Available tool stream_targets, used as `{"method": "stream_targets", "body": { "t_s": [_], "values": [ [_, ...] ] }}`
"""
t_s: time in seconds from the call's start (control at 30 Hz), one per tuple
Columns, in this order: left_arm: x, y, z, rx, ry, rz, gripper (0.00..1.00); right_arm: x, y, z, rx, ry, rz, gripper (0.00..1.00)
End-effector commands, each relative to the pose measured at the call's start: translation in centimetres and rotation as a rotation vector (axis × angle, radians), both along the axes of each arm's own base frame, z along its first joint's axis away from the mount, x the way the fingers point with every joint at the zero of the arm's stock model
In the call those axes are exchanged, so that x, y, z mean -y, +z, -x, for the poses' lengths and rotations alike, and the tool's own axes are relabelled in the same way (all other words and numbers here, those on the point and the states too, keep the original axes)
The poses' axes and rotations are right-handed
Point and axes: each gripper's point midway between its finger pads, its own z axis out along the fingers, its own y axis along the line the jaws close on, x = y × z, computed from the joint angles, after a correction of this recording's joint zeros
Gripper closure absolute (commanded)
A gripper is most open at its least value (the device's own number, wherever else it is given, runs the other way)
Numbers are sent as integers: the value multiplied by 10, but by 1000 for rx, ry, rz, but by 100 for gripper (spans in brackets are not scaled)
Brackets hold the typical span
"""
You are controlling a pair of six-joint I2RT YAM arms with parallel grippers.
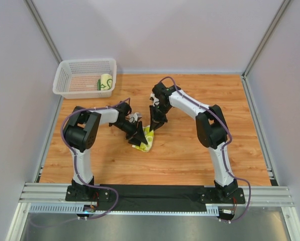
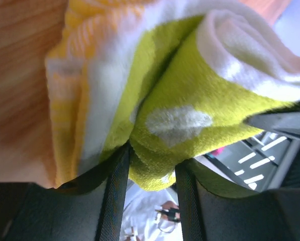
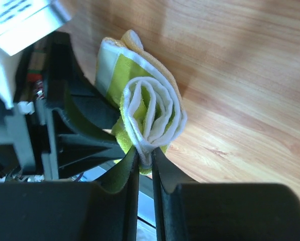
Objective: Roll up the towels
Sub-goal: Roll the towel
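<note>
One towel [image 1: 145, 142], lime-yellow and white, lies partly rolled on the wooden table [image 1: 200, 150] between the two arms. In the right wrist view its coiled end [image 3: 155, 113] faces the camera, and my right gripper [image 3: 145, 153] is shut on the lower edge of that coil. A thick fold of the same towel [image 2: 190, 95] fills the gap between the fingers of my left gripper [image 2: 152, 160], touching both. Seen from above, the left gripper [image 1: 141, 133] and the right gripper [image 1: 155, 126] meet over the towel. A second towel [image 1: 105, 81], rolled, sits in the basket.
A white mesh basket [image 1: 64, 75] stands at the table's back left corner. Grey walls with metal posts close in the table on three sides. The arm bases are bolted to a black strip [image 1: 155, 193] at the near edge.
</note>
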Motion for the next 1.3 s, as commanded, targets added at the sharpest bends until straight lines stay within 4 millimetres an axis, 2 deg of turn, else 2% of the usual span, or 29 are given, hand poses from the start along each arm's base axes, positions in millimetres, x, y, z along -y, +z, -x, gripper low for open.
{"method": "stream_targets", "body": {
  "t_s": [0.0,0.07,0.17,0.2,0.23,0.27,0.3,0.4,0.6,0.73,0.97,1.17,1.27],
  "values": [
    [-18,13,-17,151,-25,-137,52,2,-2,0,-29,-21,55,98],
    [-23,16,-20,179,-30,-176,53,2,-1,1,-38,-27,64,98],
    [-24,17,-20,179,-35,-176,57,-1,2,2,-35,-20,57,91],
    [-23,16,-19,173,-35,-173,61,-1,3,2,-34,-21,54,86],
    [-23,15,-19,171,-34,-169,65,-2,6,1,-28,-18,49,76],
    [-22,14,-18,167,-33,-162,67,-1,8,2,-22,-12,46,54],
    [-21,13,-18,160,-33,-160,72,1,14,3,-6,-11,40,49],
    [-20,13,-18,155,-32,-152,78,1,26,3,56,-4,-17,37],
    [-16,16,-19,135,-15,-131,86,-4,34,11,72,-14,-142,34],
    [-14,17,-19,97,9,-107,87,-5,27,22,50,-12,-166,37],
    [-22,20,-22,19,87,-48,87,-18,19,26,29,-27,-274,34],
    [-39,15,-25,-44,158,-30,87,-29,16,16,55,-49,-340,34],
    [-48,6,-24,-87,199,-22,86,-33,14,10,85,-58,-359,34]
  ]
}}
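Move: The towel, rolled up into a short bundle, already sits between the left hand's half-open fingers; its middle lies about 2 cm ahead of that hand, 2 cm to the right and roughly 1 cm below. The right hand already pinches the bundle's far end, with its middle some 6 cm back, 3 cm to the left and 3 cm lower. The basket is about 29 cm ahead of the left hand and 27 cm to its left; the finished roll in it stands 28 cm ahead and 17 cm left. The left hand eases a little left and forward while its fingers close down on the towel bundle, holds there, then draws it farther left, about 5 cm in all, turning some 10 degrees counter-clockwise. Meanwhile the right hand opens wide and lets go of the far end, backs about 3 cm towards the base with a small lift, then sinks about 2 cm and edges left along the table beside the bundle, its fingers staying open and swinging some 15 degrees to point more to the left. ##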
